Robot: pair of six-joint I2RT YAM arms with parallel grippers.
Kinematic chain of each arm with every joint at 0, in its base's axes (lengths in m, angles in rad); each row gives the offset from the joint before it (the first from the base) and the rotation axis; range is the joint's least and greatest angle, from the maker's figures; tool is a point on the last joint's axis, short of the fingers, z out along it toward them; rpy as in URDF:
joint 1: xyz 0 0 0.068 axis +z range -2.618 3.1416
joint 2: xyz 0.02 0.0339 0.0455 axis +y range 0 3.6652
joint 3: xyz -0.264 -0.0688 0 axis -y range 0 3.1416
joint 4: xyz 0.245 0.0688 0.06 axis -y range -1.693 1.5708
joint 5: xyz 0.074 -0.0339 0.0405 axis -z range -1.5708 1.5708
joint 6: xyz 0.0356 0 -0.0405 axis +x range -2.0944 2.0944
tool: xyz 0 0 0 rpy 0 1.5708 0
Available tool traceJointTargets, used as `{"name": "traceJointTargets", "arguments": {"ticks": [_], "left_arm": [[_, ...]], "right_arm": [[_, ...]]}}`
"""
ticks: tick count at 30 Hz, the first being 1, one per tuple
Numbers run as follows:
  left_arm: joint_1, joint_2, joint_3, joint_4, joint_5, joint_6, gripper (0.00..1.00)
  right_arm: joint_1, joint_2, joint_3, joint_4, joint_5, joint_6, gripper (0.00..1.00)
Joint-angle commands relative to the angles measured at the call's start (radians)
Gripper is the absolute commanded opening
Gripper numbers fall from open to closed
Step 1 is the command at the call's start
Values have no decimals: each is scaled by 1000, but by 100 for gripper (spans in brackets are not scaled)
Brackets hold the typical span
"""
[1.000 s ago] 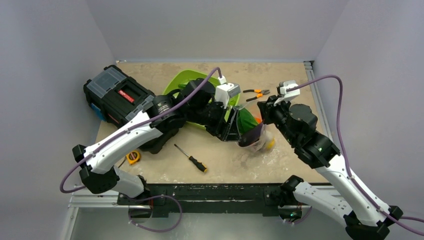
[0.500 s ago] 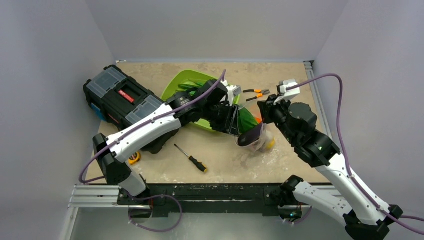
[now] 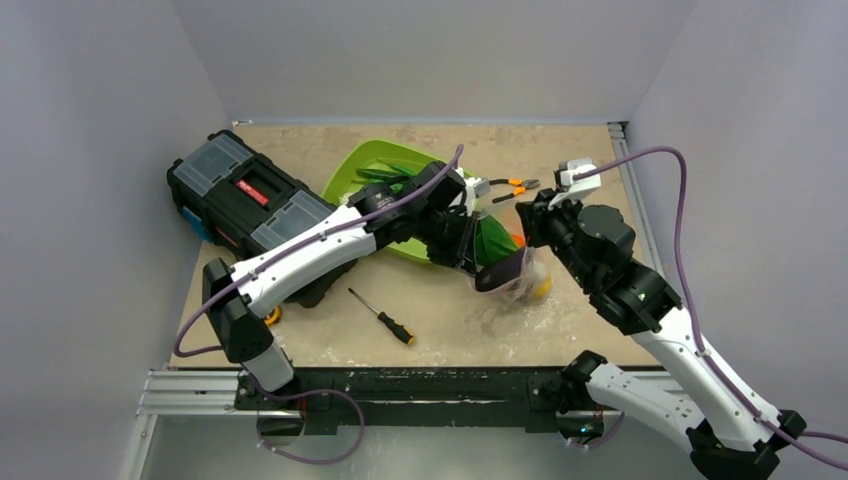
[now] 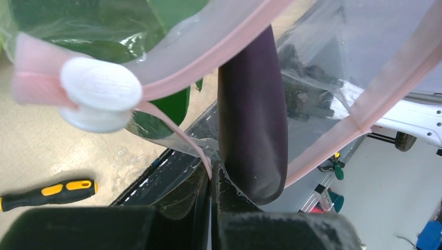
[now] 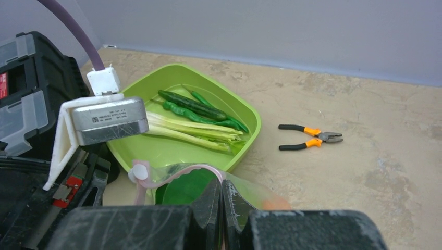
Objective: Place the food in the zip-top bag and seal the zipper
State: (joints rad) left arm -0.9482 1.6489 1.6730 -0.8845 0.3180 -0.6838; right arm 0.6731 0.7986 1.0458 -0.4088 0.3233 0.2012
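Note:
The clear zip-top bag hangs between both arms, right of the tray. Its pink zipper stands open, with a white slider at one end. A purple eggplant pokes through the mouth. Green leafy food, an orange and a yellow lemon show inside. My left gripper is shut on the zipper's near edge beside the eggplant. My right gripper is shut on the opposite zipper edge. Green pods and celery stalks lie in the lime-green tray.
A black toolbox stands at the left, under my left arm. Orange-handled pliers lie behind the bag. A screwdriver and a yellow tape measure lie on the table near the front.
My left arm has stretched right toward the bag, and its jaws have shut on the zipper edge. The right arm and the bag have stayed put.

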Motion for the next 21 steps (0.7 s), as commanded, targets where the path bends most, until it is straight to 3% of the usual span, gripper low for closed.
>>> {"name": "traceJointTargets", "arguments": {"ticks": [1,8,14,17,19,21], "left_arm": [[20,-26,81,39,58,4,0],[82,-114,-1,247,184,-278,0],[94,-144,-41,275,155,-348,0],[125,-130,-121,289,172,-373,0],[142,-129,-187,407,223,-447,0],[135,-119,-150,462,238,-455,0]], "right_arm": [[0,-19,81,43,41,-14,0],[0,-44,134,1,112,-108,0],[0,-53,181,-30,142,-154,0],[0,-58,138,-11,107,-110,0],[-1,-57,46,37,93,-109,0],[0,-22,10,19,113,-110,0]]}}
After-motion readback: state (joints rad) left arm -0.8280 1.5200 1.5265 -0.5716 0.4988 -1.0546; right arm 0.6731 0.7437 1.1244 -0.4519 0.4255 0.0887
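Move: Inside the mouth of the zip-top bag, the eggplant's middle lies about 5 cm right of the left hand, 1 cm nearer the base and 2 cm lower; that hand already pinches the rim. The leafy green is some 4 cm ahead, 4 cm right and 5 cm below, the green bowl roughly 22 cm ahead, 14 cm left and 20 cm below. From the right hand, also on the rim, the eggplant is about 9 cm back, 5 cm left and 11 cm lower. Hoisting the bag by its rim with both shut grippers, the left hand rises about 8 cm, drifts a little forward and swings its fingers some 25 degrees from steeply down to flatter and rightward. The right hand lifts about 5 cm while pulling its side 3–4 cm to the right; at the end both start sinking back 1–2 cm, still pinching the rim. ##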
